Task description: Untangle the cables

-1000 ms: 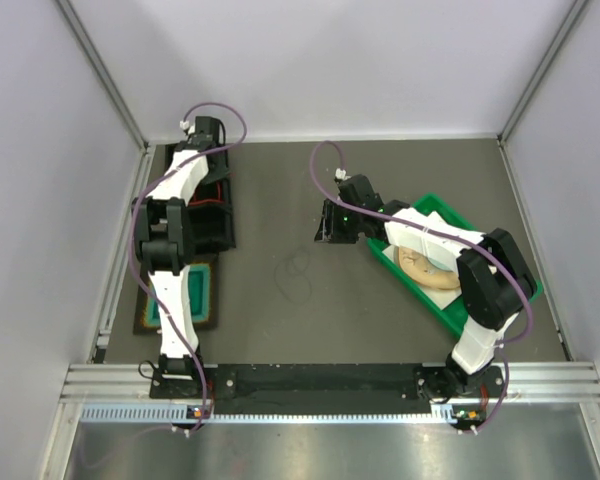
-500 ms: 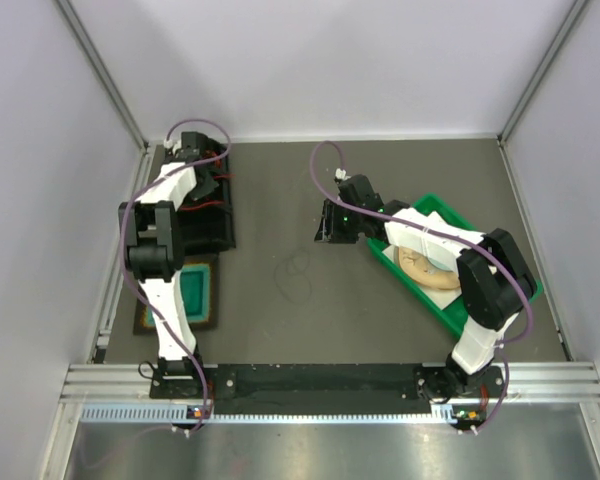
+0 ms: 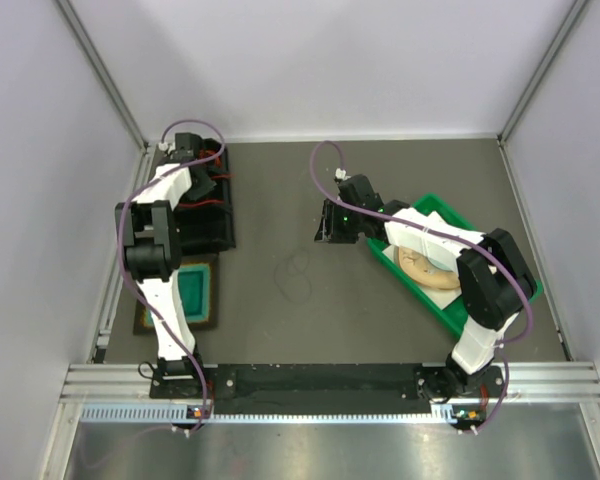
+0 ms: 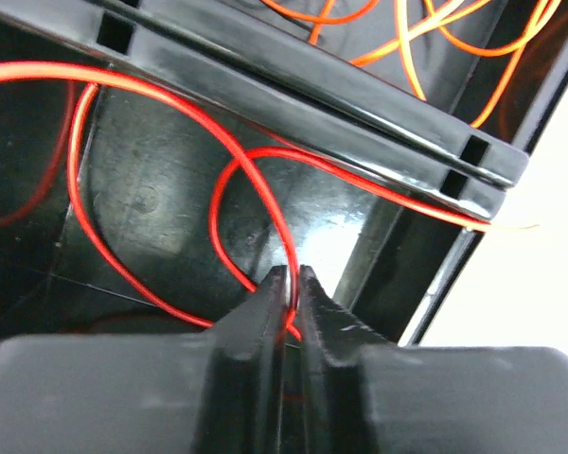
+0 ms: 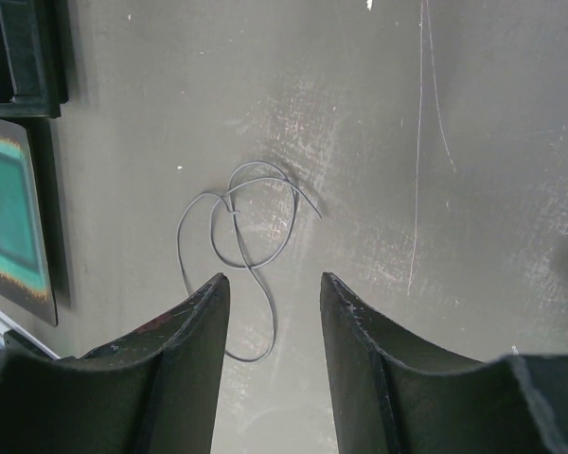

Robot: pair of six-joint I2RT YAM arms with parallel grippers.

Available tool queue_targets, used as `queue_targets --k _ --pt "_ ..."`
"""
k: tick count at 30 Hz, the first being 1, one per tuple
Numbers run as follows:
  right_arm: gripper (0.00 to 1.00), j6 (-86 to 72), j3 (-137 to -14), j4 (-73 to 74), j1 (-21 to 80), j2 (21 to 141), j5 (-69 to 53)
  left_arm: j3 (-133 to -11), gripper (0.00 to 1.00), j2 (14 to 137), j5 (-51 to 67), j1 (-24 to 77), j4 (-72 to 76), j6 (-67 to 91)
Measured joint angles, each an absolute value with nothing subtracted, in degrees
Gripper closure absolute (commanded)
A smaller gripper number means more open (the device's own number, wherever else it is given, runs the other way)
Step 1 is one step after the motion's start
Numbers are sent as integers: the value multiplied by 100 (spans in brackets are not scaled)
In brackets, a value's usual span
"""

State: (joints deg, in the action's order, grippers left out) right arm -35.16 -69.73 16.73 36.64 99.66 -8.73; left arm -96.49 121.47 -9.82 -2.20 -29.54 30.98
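My left gripper [image 4: 292, 274] reaches into a black compartment tray [image 3: 212, 228] at the far left, jaws shut on a red cable [image 4: 218, 203] that loops across the tray floor and runs up between the fingertips. More orange cables [image 4: 409, 43] lie in the neighbouring compartment beyond a divider wall [image 4: 312, 95]. In the top view the left gripper [image 3: 202, 180] is over the tray's far end. A thin dark cable [image 3: 296, 272] lies in a loose knot on the table. My right gripper [image 5: 273, 279] hangs open above that dark cable [image 5: 239, 227], touching nothing; in the top view the right gripper [image 3: 327, 232] is just beyond it.
A green tray [image 3: 436, 202] with a tan object and white sheet sits under the right arm. A teal pad [image 3: 195, 290] on a dark mat lies near the left arm's base, also at the left edge of the right wrist view [image 5: 5, 218]. Walls enclose the table.
The left arm has moved a little lower over the black tray, and its jaws have closed on the red cable. The right arm and the dark cable have not moved.
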Motion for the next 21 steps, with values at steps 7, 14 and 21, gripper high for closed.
queue_targets --k 7,14,21 --pt "57 -3516 -6973 1671 3664 9966 -875 -9745 55 12068 -886 -211 -2958 2982" --pt "57 -3516 -6973 1673 3664 9966 -873 -9988 44 11622 -777 -169 -3048 2788" --pt "57 -3516 -6973 1673 3664 9966 -873 -10296 29 11065 -886 161 -3273 2128"
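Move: The left gripper holds the red cable over the organizer's middle compartment, whose centre is about 1 cm ahead, 2 cm left and 4 cm below. The orange cable lies in the far compartment, some 10 cm ahead, 1 cm left and 6 cm down; the empty near compartment is roughly 9 cm back, 2 cm left, 4 cm down. From the idle right gripper, the middle compartment is about 15 cm ahead, 29 cm left and 8 cm below. Open the left gripper wide and let go of the red cable over the middle compartment, then bring the hand up out of the organizer, slowly at first and then quickly, about 13 cm in all. Near the top, drift some 3 cm right and swing the wrist clockwise while the fingertips tilt outward, roughly 15 to 20 degrees altogether. ##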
